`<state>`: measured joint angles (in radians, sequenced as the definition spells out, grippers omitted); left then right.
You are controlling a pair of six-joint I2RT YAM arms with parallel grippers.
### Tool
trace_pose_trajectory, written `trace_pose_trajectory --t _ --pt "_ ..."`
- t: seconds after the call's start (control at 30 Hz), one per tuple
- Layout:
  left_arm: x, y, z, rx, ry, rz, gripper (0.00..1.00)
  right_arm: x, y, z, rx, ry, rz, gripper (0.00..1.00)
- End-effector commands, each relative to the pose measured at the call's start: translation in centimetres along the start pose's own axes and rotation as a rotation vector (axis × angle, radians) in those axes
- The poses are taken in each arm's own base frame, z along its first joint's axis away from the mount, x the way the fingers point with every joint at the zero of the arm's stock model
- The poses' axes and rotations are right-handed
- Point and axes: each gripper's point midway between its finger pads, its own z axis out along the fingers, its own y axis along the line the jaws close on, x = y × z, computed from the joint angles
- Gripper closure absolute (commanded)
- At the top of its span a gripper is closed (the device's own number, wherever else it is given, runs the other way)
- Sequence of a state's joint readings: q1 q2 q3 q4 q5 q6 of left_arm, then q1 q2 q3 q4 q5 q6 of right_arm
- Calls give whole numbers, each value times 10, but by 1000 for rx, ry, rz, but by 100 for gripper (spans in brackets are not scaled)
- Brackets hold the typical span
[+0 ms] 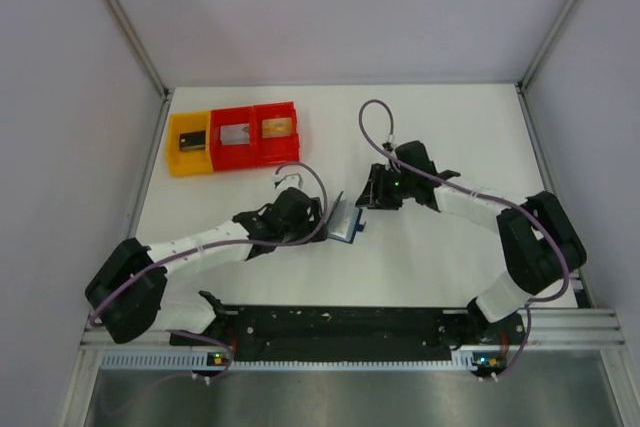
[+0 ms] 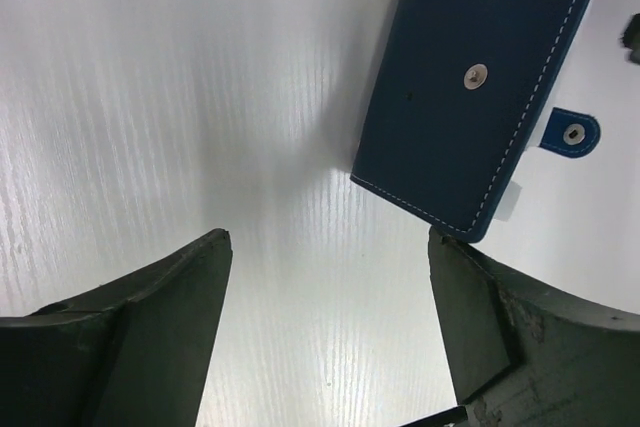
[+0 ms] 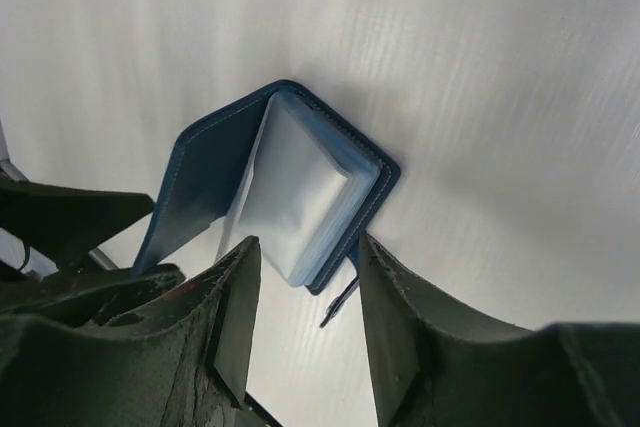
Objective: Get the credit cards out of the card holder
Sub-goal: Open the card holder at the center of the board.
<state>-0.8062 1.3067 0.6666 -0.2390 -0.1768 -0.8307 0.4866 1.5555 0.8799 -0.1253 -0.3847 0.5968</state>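
The card holder (image 1: 345,218), a small navy folding wallet, stands half open on the white table between my two grippers. In the left wrist view its outer face (image 2: 480,67) shows a metal snap, with the clasp tab (image 2: 573,132) beside it. My left gripper (image 2: 328,247) is open and empty, just short of the holder's near corner. In the right wrist view the holder (image 3: 205,177) gapes, baring a stack of pale clear sleeves (image 3: 300,187). My right gripper (image 3: 307,247) is open, its fingertips on either side of the sleeves' lower corner with gaps showing. I cannot make out any credit cards.
A yellow bin (image 1: 188,144) and two red bins (image 1: 255,134) sit side by side at the table's back left, each holding small items. Grey walls and aluminium posts enclose the table. Purple cables loop over both arms.
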Motion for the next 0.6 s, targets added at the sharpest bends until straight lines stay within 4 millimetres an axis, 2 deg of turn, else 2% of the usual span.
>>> trace_pose_trajectory --t 0.0,0.1,0.3,0.4,0.57 --pt "-23 -15 0 28 -69 21 21 -20 6 16 -24 -42 4 57" --pt "-22 -15 4 22 -69 22 35 -17 7 25 -44 -28 11 57" --pt "-12 -12 13 23 -37 2 77 -15 4 35 -37 -9 22 57" --pt "-9 -12 15 28 -32 -9 87 -18 4 38 -37 -9 18 56" --pt "-8 -13 15 36 -27 -14 85 -15 7 43 -52 15 25 56"
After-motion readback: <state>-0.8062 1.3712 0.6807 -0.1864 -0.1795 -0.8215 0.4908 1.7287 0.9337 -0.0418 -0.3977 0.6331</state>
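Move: The half-open card holder lies roughly 6 cm to the left hand's right and 2 cm ahead, some 3 cm below it; its raised cover stands about 5 cm to that hand's right and 3 cm ahead. From the right hand the holder is about 5 cm to the left, 3 cm back and 6 cm below, with the clasp tab about 1 cm to the left, 5 cm back and 7 cm below. No grip on the card holder is made: the left fingers, well apart beside its near corner, close almost fully on nothing while that hand shifts only about 1 cm forward and slightly right, dipping a little. The right hand, fingers kept half open, sinks some 3.5 cm towards the holder's open side, then eases about 2 cm forward and left; whether it touches can't be seen. ##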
